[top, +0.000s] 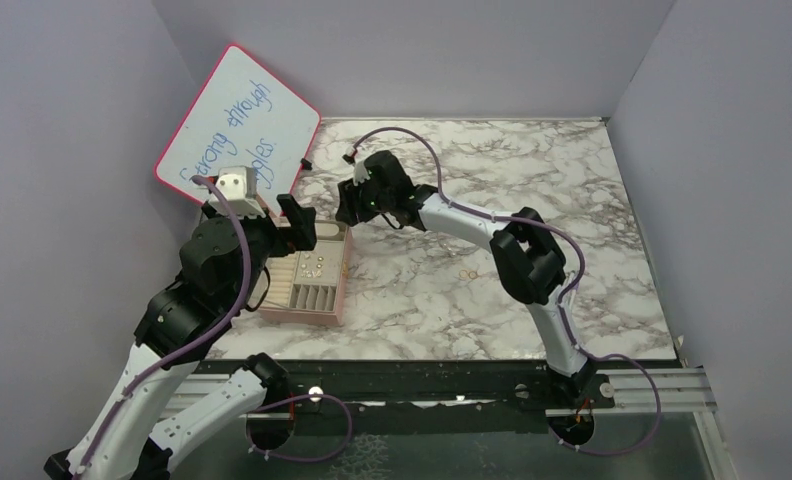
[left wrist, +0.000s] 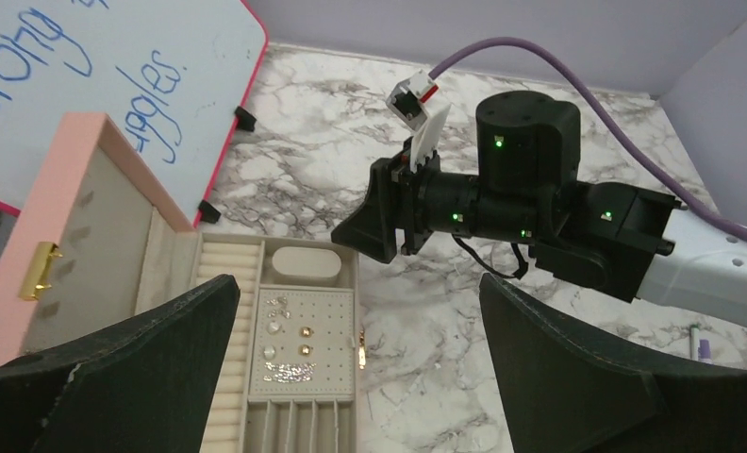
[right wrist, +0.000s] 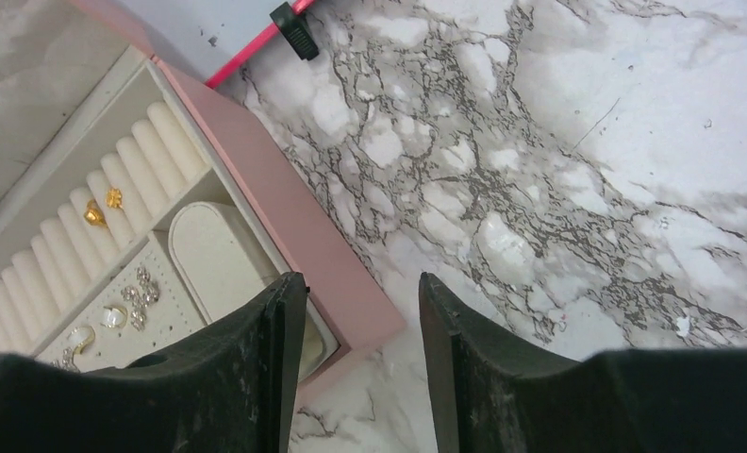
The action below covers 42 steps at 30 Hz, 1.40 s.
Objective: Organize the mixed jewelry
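Note:
The pink box (top: 324,300) lies open at the table's left, its lid (left wrist: 63,226) tilted back. Its cream tray holds jewelry: two gold studs (left wrist: 306,340) and sparkly pieces (left wrist: 277,371) on the peg panel, and gold rings (right wrist: 103,207) in the ring rolls. Two small gold rings (top: 469,273) lie loose on the marble. My left gripper (left wrist: 358,283) hangs open above the tray with nothing between its fingers. My right gripper (right wrist: 360,283) is open and empty over the box's far right corner (right wrist: 351,311); the left wrist view shows it too (left wrist: 379,222).
A whiteboard (top: 242,125) with a red rim and blue writing leans against the left wall behind the box. Purple walls close in the marble table (top: 532,180) at the back and on both sides.

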Motion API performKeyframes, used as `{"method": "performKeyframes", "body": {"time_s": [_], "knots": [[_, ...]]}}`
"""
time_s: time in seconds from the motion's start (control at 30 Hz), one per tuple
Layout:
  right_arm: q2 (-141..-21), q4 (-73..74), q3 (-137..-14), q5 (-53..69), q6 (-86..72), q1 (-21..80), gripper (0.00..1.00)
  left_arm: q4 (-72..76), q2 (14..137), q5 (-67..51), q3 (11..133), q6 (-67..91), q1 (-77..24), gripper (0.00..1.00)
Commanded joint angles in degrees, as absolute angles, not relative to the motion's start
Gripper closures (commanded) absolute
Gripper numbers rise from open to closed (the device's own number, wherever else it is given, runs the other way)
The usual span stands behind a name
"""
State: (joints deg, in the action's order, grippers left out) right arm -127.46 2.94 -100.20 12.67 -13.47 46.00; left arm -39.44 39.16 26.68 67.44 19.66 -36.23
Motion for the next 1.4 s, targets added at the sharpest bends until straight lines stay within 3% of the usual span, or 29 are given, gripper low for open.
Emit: {"method": "performKeyframes", "body": {"time_s": [0.0, 0.17, 0.47, 0.67, 0.83, 1.1, 1.37], "knots": [[-124.1, 7.5, -99.2, 12.6, -12.6, 46.4, 0.52, -39.6, 38.6, 23.1, 66.1, 23.3, -36.2, 0.02], [-125.9, 10.7, -101.5, 15.3, -10.7, 46.3, 0.62, -39.6, 38.9, 22.6, 65.3, 24.2, -36.1, 0.02], [-125.2, 11.7, -100.3, 18.9, -8.2, 46.3, 0.58, -39.6, 38.9, 22.0, 63.8, 25.0, -36.2, 0.02], [-124.9, 12.8, -99.9, 20.0, -6.5, 46.3, 0.67, -39.7, 38.6, 22.0, 63.1, 25.2, -36.2, 0.02], [-125.3, 14.5, -100.4, 19.4, -5.3, 46.3, 0.67, -39.6, 38.6, 21.9, 62.4, 25.6, -36.2, 0.02], [-127.2, 18.3, -103.1, 6.4, -11.7, 46.3, 0.89, -39.7, 39.7, 20.6, 61.0, 27.0, -36.2, 0.01], [-116.1, 16.2, -86.6, -11.9, -24.6, 46.4, 0.95, -39.7, 40.7, 17.6, 57.8, 30.3, -36.2, 0.01]]}}
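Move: The open jewelry box's far right corner lies just by the right hand's half-open fingers, about 1 cm back, 1 cm to the right and 1 cm below. The white oval pad is some 2 cm back, 4 cm left and 2 cm down, and the earring panel about 10 cm back and 6 cm left, some 3 cm below. From the high left hand, that corner is roughly 16 cm ahead, 5 cm right and 27 cm lower. The right hand eases back about 2 cm while its half-open fingers close, pinching the box's rim at the far right corner, and then, keeping that grip, pulls the corner to the right for the last few centimetres, the wrist first turning slightly counter-clockwise and then swinging back clockwise. Meanwhile the left hand, empty and wide open, sinks some 6 cm over the box and drifts about 3 cm right, its fingers tipping about 10 degrees further down. ##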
